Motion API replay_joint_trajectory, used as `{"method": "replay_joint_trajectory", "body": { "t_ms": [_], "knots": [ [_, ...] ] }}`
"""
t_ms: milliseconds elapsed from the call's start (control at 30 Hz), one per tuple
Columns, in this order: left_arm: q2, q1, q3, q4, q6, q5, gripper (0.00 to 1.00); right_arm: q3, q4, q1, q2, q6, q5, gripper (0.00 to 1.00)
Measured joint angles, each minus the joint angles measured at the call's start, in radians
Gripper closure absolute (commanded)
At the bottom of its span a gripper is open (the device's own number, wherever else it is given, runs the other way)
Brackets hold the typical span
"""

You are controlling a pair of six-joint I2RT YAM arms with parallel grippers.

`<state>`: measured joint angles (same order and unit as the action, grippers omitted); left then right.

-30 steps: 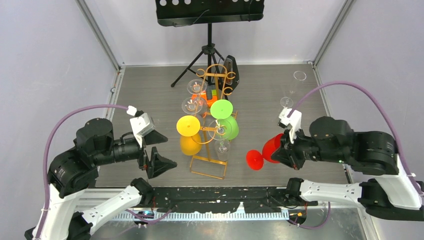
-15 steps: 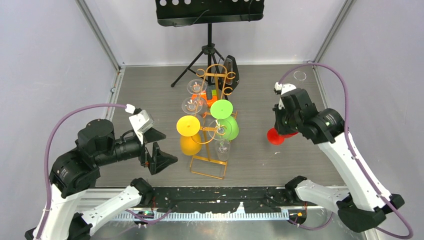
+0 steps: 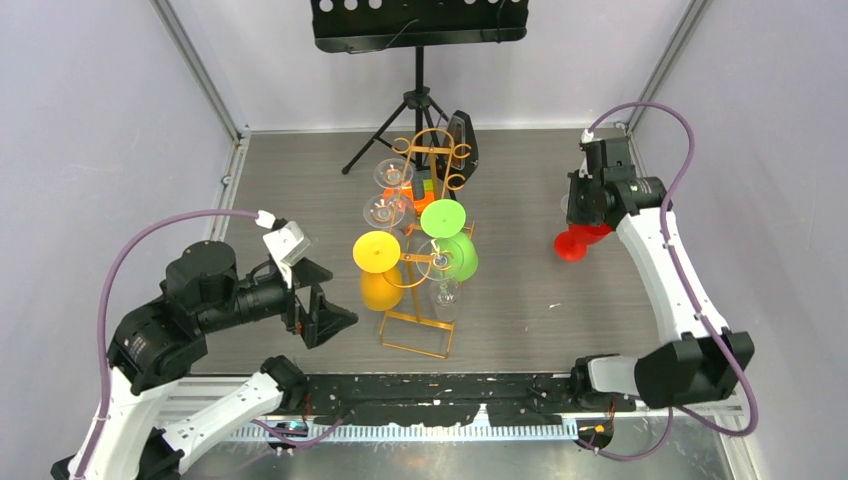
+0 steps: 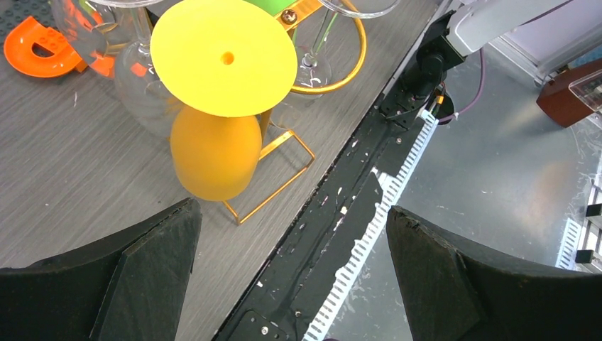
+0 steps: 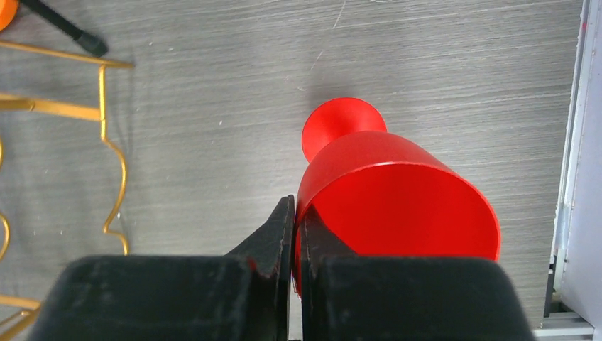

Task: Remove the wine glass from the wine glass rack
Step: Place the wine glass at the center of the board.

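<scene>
The gold wire wine glass rack (image 3: 414,322) stands mid-table, and its base wire (image 4: 285,160) and a scrolled side (image 5: 113,170) show in the wrist views. Hanging on it are a yellow glass (image 3: 377,252) (image 4: 213,153), a green glass (image 3: 445,220) and clear ones (image 3: 384,211). Off the rack, at the right back of the table, a red wine glass (image 3: 577,241) (image 5: 387,188) is held in the air. My right gripper (image 3: 592,208) (image 5: 294,207) is shut on its rim, one finger inside the bowl. My left gripper (image 3: 320,300) (image 4: 291,210) is open and holds nothing, left of the rack's front.
A black tripod music stand (image 3: 420,28) rises behind the rack, with a black object (image 3: 463,136) next to it. An orange curved piece (image 4: 35,57) lies on the table by the rack. The enclosure wall rail (image 5: 571,170) runs close on the right of the red glass.
My right arm has swung from the front right to the back right, carrying the red glass and turning it from sideways towards upright. The left arm has barely shifted.
</scene>
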<state>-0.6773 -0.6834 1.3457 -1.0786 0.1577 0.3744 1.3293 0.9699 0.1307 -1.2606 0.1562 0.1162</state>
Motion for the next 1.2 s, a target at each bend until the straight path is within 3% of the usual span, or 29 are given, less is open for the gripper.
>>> {"method": "replay_joint_trajectory", "body": {
  "t_ms": [400, 967, 1200],
  "knots": [
    [-0.015, 0.0, -0.019, 0.013, 0.023, -0.02, 0.01, 0.021, -0.113, -0.225, -0.233, 0.002, -0.058, 0.95],
    [-0.061, 0.0, -0.043, 0.028, 0.022, -0.055, 0.0, 0.254, -0.13, -0.278, -0.473, 0.008, -0.047, 0.94],
    [-0.067, 0.0, -0.04, 0.027, 0.02, -0.069, 0.0, 0.277, -0.127, -0.283, -0.524, 0.007, -0.045, 0.94]
  ]
}}
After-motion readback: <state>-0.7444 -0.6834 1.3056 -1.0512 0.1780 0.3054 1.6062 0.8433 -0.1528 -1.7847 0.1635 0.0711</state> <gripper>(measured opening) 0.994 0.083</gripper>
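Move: The red wine glass is already pinched by its bowl in the right gripper. Its landing spot is the bare tabletop about 12 cm ahead of that hand, 11 cm to its right and 22 cm below. The clear standing glass is roughly 20 cm ahead and 7 cm right, its middle 12 cm down; the green glass on the rack is 25 cm left, about level ahead, 10 cm down. From the left gripper the spot lies some 33 cm ahead, 60 cm right and 35 cm down. Carry the red glass with the right gripper about 12 cm forward and 10 cm right, sinking some 7 cm, to the near right side of the clear glass. Swing right and down early, then mostly forward, turning the hand about 15 degrees clockwise, fingers kept shut on the bowl. Ease the open left gripper some 3 cm forward and down, towards the yellow glass. ##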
